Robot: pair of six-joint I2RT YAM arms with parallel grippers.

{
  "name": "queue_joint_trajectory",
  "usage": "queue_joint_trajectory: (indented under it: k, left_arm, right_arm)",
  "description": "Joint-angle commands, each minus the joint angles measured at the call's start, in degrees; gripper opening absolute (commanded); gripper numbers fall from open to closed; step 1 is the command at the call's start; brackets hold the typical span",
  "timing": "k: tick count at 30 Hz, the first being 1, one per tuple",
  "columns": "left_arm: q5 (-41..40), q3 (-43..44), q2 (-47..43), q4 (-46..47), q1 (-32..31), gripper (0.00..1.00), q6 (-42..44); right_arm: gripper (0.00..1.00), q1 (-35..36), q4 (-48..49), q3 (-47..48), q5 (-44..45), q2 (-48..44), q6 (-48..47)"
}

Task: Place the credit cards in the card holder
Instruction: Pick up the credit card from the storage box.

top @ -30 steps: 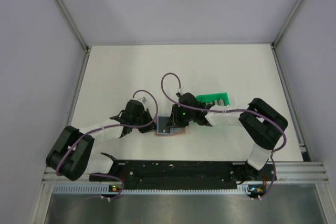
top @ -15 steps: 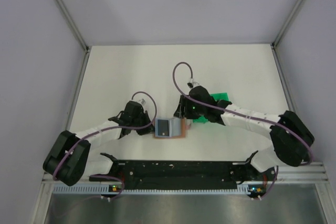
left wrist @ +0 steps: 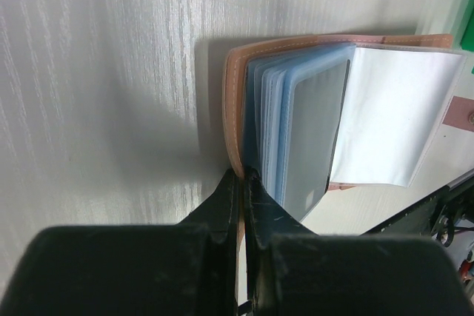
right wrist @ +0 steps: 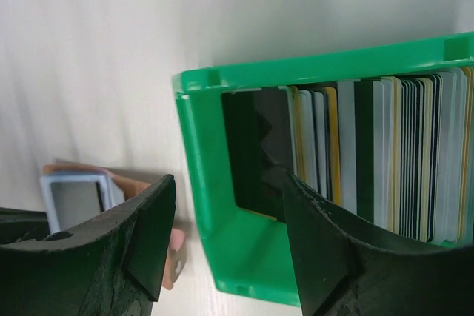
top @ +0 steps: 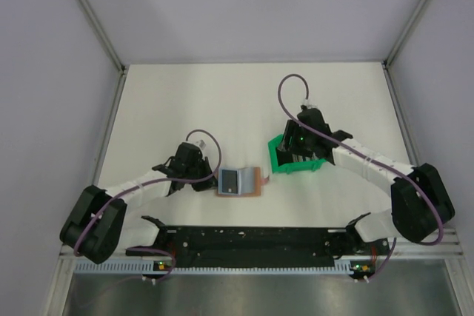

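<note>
The tan card holder (top: 254,180) lies open between the arms. Its clear sleeves fan up, and a grey card (left wrist: 315,138) sits in the top sleeve. My left gripper (left wrist: 244,175) is shut on the left edge of the holder's tan cover (left wrist: 235,101). Several credit cards (right wrist: 385,153) stand on edge in a green tray (right wrist: 198,146), packed toward its right side. My right gripper (right wrist: 228,183) hangs open above the tray's left end, one finger outside the wall and one over the empty end; it holds nothing. From above, the right gripper (top: 293,155) covers part of the tray (top: 315,166).
A white loose sleeve page (left wrist: 396,116) of the holder folds out to the right. The holder's snap tab (right wrist: 172,257) lies on the table just left of the tray. The black base rail (top: 252,240) runs along the near edge, with walls on both sides.
The right arm left the card holder and swung right over the green tray, opening its jaws. The grey card stays in the holder's sleeve. The left gripper has not moved.
</note>
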Motion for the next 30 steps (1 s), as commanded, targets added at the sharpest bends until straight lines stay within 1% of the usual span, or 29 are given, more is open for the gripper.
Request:
queue_joint_trajectory:
  k: [1, 9, 11, 16, 20, 24, 30]
  left_arm:
    - [-0.37, 0.85, -1.39, -4.09, -0.11, 0.0, 1.83]
    - [-0.19, 1.64, -1.65, -5.06, -0.29, 0.0, 2.45]
    - [-0.28, 1.64, -1.74, -4.97, -0.2, 0.0, 2.45]
    - [-0.28, 1.64, -1.3, -4.62, -0.2, 0.0, 2.27]
    - [-0.36, 1.55, -1.04, -4.36, -0.2, 0.0, 2.27]
    - [-0.1, 1.55, -0.51, -3.92, -0.2, 0.0, 2.36]
    - [-0.01, 1.37, -0.25, -3.56, -0.2, 0.0, 2.27]
  right_arm:
    - [0.6, -1.84, -0.76, 0.73, -1.16, 4.28, -2.94]
    - [0.6, -2.9, -0.85, 3.63, -1.87, 11.14, -5.23]
    - [0.58, -2.9, -0.41, 3.81, -4.5, 11.41, -5.58]
    - [0.45, -2.9, 0.56, 4.59, -7.4, 10.36, -6.55]
    - [0.37, -2.9, 1.52, 4.6, -9.33, 7.9, -6.9]
    - [0.34, -2.82, 2.4, 4.6, -11.18, 6.58, -6.55]
    - [0.32, -2.82, 4.95, 4.24, -15.48, 6.13, -5.32]
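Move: The front card in the storage box lies below the right gripper, some 7 cm down, about 1 cm to its right and level with it front to back. The box's middle is about 5 cm to the gripper's right; the open card holder lies roughly 17 cm left and 10 cm back. From the left gripper, which still pinches the card holder's left edge, that card is about 26 cm right and 12 cm ahead. Drop the open right gripper about 5 cm, easing slightly right, to the front card in the storage box, with the fingers tipping steeper. Then narrow the fingers about halfway around that card, the right finger against its edge, and draw it left off the pack some 2.5 cm, rising about 2 cm and turning roughly 10 degrees counter-clockwise. Keep the left gripper shut on the card holder. ##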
